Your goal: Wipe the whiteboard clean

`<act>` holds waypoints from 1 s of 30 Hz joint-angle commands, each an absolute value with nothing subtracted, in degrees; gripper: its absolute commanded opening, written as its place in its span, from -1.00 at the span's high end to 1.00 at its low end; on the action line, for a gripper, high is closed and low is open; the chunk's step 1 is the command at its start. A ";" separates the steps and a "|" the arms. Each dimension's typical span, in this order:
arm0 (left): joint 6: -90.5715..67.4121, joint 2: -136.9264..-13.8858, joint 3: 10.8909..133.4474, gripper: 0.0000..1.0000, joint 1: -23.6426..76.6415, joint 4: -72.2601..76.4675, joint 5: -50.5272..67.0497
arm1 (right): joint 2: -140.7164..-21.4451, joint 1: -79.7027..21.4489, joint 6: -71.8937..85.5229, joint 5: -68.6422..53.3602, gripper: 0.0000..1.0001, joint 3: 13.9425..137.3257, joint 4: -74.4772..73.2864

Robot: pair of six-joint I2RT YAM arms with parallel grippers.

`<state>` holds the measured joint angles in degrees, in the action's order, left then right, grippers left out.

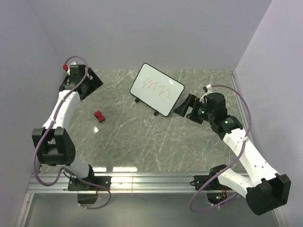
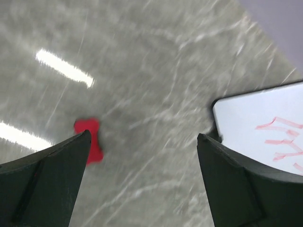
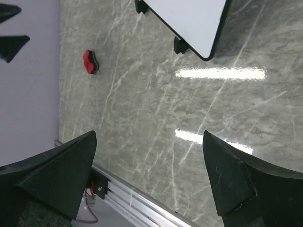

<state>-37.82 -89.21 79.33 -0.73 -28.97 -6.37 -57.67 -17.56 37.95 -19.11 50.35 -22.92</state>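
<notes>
The whiteboard [image 1: 157,90] stands tilted on little black feet at the back middle of the marble table, with red scribbles [image 1: 159,88] on its face. In the left wrist view the whiteboard [image 2: 265,127] shows at the right edge; in the right wrist view the whiteboard [image 3: 189,19] is at the top. A small red-black eraser block [image 1: 99,116] lies on the table left of centre, also seen as the eraser [image 2: 90,137] and the eraser [image 3: 90,61]. My left gripper [image 1: 97,81] [image 2: 144,135] hangs open at the back left. My right gripper [image 1: 182,108] [image 3: 149,134] is open just right of the board. Neither holds anything.
An aluminium rail [image 1: 142,182] [image 3: 132,198] runs along the table's near edge by the arm bases. Pale walls close in on the left, back and right. Purple cables loop off both arms.
</notes>
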 commanded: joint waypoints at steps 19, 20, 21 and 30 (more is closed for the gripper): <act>-44.21 -93.25 65.39 -0.58 1.93 -35.07 -11.42 | -52.56 -16.08 31.38 -16.43 -0.99 51.33 -31.73; -44.12 -93.69 65.39 -0.57 1.93 -34.63 -11.25 | -52.82 -16.00 31.38 -16.44 -0.99 51.15 -31.73; -44.03 -94.65 65.48 -0.56 1.93 -34.19 -11.16 | -53.34 -16.08 31.38 -16.44 -0.99 50.98 -31.64; -43.24 -102.65 69.69 -0.49 1.85 -32.26 -11.07 | -56.77 -16.08 29.88 -15.47 -0.99 52.03 -31.38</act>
<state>-44.14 -101.41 66.35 1.83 -34.02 -10.20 -55.72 -16.45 31.51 -16.47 50.54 -31.42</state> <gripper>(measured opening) 0.748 0.995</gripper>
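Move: The red eraser lies about 20 cm below the left hand and some 6 cm back from it, only about 1 cm to its right. The whiteboard's middle is roughly 35 cm to that hand's right, about 9 cm farther out and around 16 cm lower. From the right hand, the eraser is some 44 cm to the left, about 11 cm ahead and 21 cm below. Down and back towards the red eraser the left hand swoops, then creeps forward about 2 cm while still sinking, about 18 cm lower in all. Its fingers tip nearly 30 degrees more steeply down and narrow by about a quarter, stopping open just above the eraser. The right hand, wide open, shifts some 3 cm right, down and back. ##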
